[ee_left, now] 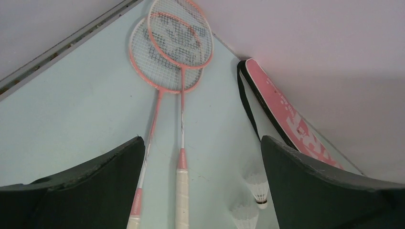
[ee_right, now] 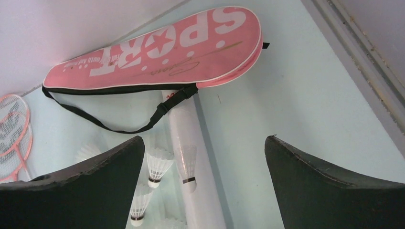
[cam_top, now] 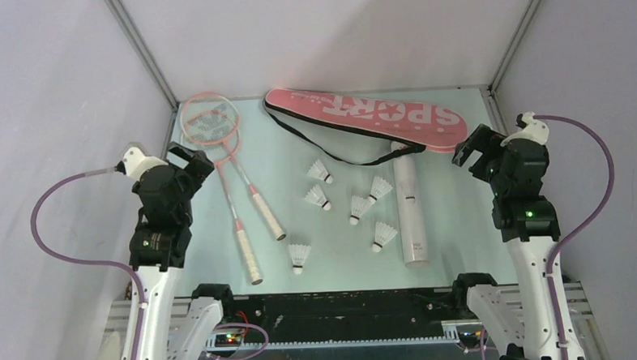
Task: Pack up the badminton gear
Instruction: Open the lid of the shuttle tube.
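Note:
Two pink-framed rackets (cam_top: pixel 216 128) lie crossed at the back left, white handles (cam_top: pixel 253 240) toward me; they also show in the left wrist view (ee_left: pixel 174 43). The pink "SPORT" bag (cam_top: pixel 369 113) lies shut along the back wall, strap (cam_top: pixel 330 151) looped forward. A long white tube (cam_top: pixel 410 212) lies right of centre, its far end under the bag's strap clip (ee_right: pixel 176 95). Several white shuttlecocks (cam_top: pixel 359 208) lie scattered between rackets and tube. A shuttlecock shape (ee_right: pixel 187 167) shows on the tube. My left gripper (cam_top: pixel 186 157) (ee_left: pixel 201 143) hovers open above the racket shafts. My right gripper (cam_top: pixel 470 151) (ee_right: pixel 201 140) hovers open right of the tube.
White enclosure walls close in the pale green table (cam_top: pixel 464 238) on the left, back and right, with metal corner posts (cam_top: pixel 143 54). Purple cables (cam_top: pixel 58 232) loop beside both arms. The black base rail (cam_top: pixel 345 309) runs along the near edge.

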Controlling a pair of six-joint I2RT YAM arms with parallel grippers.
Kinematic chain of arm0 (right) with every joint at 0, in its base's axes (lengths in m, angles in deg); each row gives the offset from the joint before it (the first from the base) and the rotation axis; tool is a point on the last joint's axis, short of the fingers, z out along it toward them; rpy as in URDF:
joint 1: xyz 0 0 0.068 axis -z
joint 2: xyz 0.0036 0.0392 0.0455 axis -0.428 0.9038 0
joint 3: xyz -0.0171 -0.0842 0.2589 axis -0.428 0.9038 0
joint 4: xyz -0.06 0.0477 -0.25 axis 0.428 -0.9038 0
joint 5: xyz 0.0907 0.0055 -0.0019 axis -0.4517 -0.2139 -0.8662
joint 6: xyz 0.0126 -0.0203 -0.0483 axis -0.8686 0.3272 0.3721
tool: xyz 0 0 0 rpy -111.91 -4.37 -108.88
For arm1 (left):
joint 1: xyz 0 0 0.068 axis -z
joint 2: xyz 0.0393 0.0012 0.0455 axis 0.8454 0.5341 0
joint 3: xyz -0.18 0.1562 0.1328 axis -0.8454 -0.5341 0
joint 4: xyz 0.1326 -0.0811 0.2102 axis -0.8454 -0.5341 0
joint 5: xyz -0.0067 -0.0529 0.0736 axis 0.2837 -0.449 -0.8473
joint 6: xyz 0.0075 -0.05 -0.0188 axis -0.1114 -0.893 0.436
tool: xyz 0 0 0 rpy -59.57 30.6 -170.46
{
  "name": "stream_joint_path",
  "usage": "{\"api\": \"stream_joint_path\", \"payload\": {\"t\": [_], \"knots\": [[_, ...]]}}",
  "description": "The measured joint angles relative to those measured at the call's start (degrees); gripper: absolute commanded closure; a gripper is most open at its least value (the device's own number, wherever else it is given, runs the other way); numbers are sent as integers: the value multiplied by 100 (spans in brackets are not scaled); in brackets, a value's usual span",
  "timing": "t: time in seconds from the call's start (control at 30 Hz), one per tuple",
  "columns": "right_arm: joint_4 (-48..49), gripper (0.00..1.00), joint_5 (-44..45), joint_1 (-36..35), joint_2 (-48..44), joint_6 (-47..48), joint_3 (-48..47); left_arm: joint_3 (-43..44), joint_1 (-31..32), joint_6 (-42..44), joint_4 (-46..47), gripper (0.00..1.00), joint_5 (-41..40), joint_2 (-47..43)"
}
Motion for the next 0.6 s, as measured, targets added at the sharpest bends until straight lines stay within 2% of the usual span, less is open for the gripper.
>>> {"api": "stream_joint_path", "payload": {"t": [0.33, 0.43, 0.53, 0.6], "knots": [[-175, 0, -970, 22, 31, -35, 0, 0, 0, -15, -22, 2, 376, 398], [-284, 0, -942, -535, 538, -50, -2, -28, 0, -15, -22, 2, 608, 597], [-328, 0, -492, -1458, 1314, -52, 13, -164, 0, -39, -13, 2, 807, 612], [-315, 3, -313, -1799, 1878, -122, 39, -299, 0, -59, 4, 2, 977, 614]]}}
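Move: The shuttle tube's middle lies about 11 cm left of the right hand, some 5 cm back and 24 cm below. Beyond the tube, one shuttlecock is level with this hand and 18 cm left, another 15 cm back and 18 cm left; the bag's middle is 24 cm ahead, 19 cm left. From the left hand the tube's middle is roughly 56 cm right, 6 cm back and 26 cm below, with the nearer racket grip 15 cm right, 8 cm back. Heading for the shuttle tube, the open right hand swings about 11 cm left and, once under way, sinks just as far, its fingers tipping down and turning counter-clockwise, roughly 20 degrees each way; it touches nothing yet. The left hand, also open, eases down about 5 cm and 3 cm right, towards the rackets' grips and the tube, its fingers dipping slightly. ##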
